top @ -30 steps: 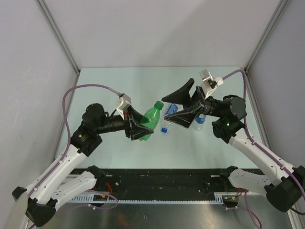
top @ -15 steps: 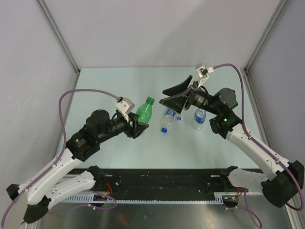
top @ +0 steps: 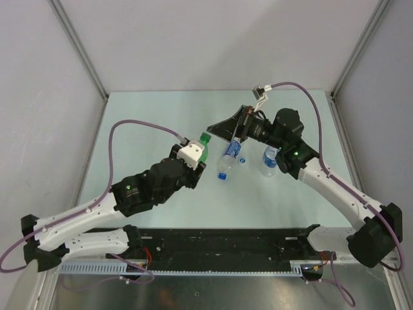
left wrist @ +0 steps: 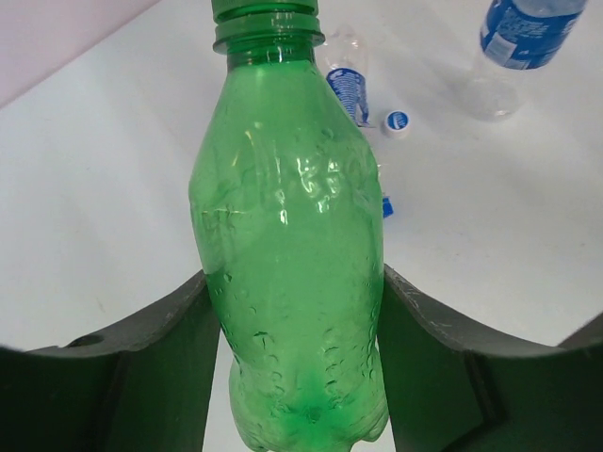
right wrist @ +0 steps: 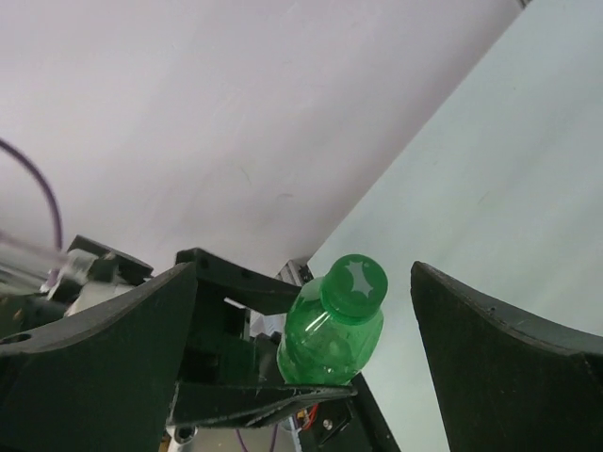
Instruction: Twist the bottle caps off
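Note:
My left gripper (left wrist: 294,278) is shut on the lower body of the green bottle (left wrist: 287,235), which it holds off the table, tilted towards the right arm. The green cap (right wrist: 353,282) is on the bottle's neck. My right gripper (right wrist: 301,268) stands wide open, one finger on each side of that cap and clear of it. In the top view the green bottle (top: 201,147) peeks out from under the left wrist, and the right gripper (top: 216,132) hangs just beyond the green cap (top: 205,136).
A clear blue-labelled bottle (top: 227,161) lies on the table, its blue cap (top: 223,175) pointing to the near side. A small white cap (left wrist: 397,121) lies loose beside it. Another clear bottle (top: 270,160) stands upright under the right arm. Walls close in left, right and back.
The left arm has swung the green bottle round, its neck turned up towards the right arm. The right gripper has opened wide and moved left up to the green cap.

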Controlling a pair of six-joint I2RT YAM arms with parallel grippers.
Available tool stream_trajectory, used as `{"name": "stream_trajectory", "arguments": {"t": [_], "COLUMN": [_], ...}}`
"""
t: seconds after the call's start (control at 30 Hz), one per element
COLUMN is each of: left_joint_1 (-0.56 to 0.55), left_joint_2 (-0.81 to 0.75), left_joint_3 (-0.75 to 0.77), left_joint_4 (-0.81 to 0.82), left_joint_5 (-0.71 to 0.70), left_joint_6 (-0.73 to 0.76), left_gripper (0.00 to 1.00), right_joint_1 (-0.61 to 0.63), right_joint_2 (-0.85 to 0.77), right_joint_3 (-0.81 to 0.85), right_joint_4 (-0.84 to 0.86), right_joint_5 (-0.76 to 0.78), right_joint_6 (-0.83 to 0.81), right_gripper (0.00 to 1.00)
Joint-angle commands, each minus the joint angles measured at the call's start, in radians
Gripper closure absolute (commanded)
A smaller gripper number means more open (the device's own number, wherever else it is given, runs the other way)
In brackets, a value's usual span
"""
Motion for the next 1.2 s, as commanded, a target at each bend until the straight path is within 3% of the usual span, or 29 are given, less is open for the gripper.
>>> {"name": "stream_trajectory", "arguments": {"t": [0.0,0.2,0.57,0.83,1.0,1.1,1.17], "left_joint_1": [-0.069,-0.104,-0.11,-0.111,-0.112,-0.112,-0.112], "left_joint_2": [0.045,0.071,0.09,0.094,0.096,0.1,0.1], "left_joint_3": [0.074,0.09,0.1,0.1,0.099,0.099,0.098], "left_joint_4": [0.005,0.005,0.004,0.003,0.002,-0.001,-0.002], "left_joint_5": [-0.241,-0.28,-0.273,-0.263,-0.261,-0.261,-0.261], "left_joint_6": [0.031,0.033,0.038,0.043,0.044,0.046,0.045], "left_gripper": [1.0,1.0,1.0,1.0,1.0,1.0,1.0], "right_joint_1": [0.019,0.028,0.038,0.042,0.042,0.041,0.04], "right_joint_2": [0.04,0.061,0.096,0.115,0.117,0.12,0.127], "right_joint_3": [0.053,0.055,0.055,0.055,0.056,0.055,0.054], "right_joint_4": [-0.04,-0.081,-0.033,0.001,0.006,0.019,0.042], "right_joint_5": [0.037,0.079,0.03,0.011,0.013,0.002,-0.015], "right_joint_6": [0.045,0.048,0.068,0.089,0.09,0.094,0.103], "right_gripper": [0.01,0.09,0.4,0.49,0.64,0.66,0.61]}}
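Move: The green bottle's cap stands about 5 cm below the open right hand, 3 cm to its left and 1 cm ahead. From the left hand, which already grips the bottle, the cap is some 9 cm above, 5 cm ahead and 1 cm right. From the right hand, the lying bottle is 9 cm ahead and 8 cm right, the loose cap 8 cm ahead and 13 cm right, both some 36 cm down; the standing bottle is 4 cm ahead, 24 cm right and 28 cm down. The green bottle's cap is what the right hand comes down onto: it sinks about 5 cm, mostly early on, easing some 3 cm left and tilting about 10 degrees, while its fingers close from wide open until they pinch the cap's sides. The left hand keeps its grip on the bottle, turning it roughly 10 degrees before holding still. ##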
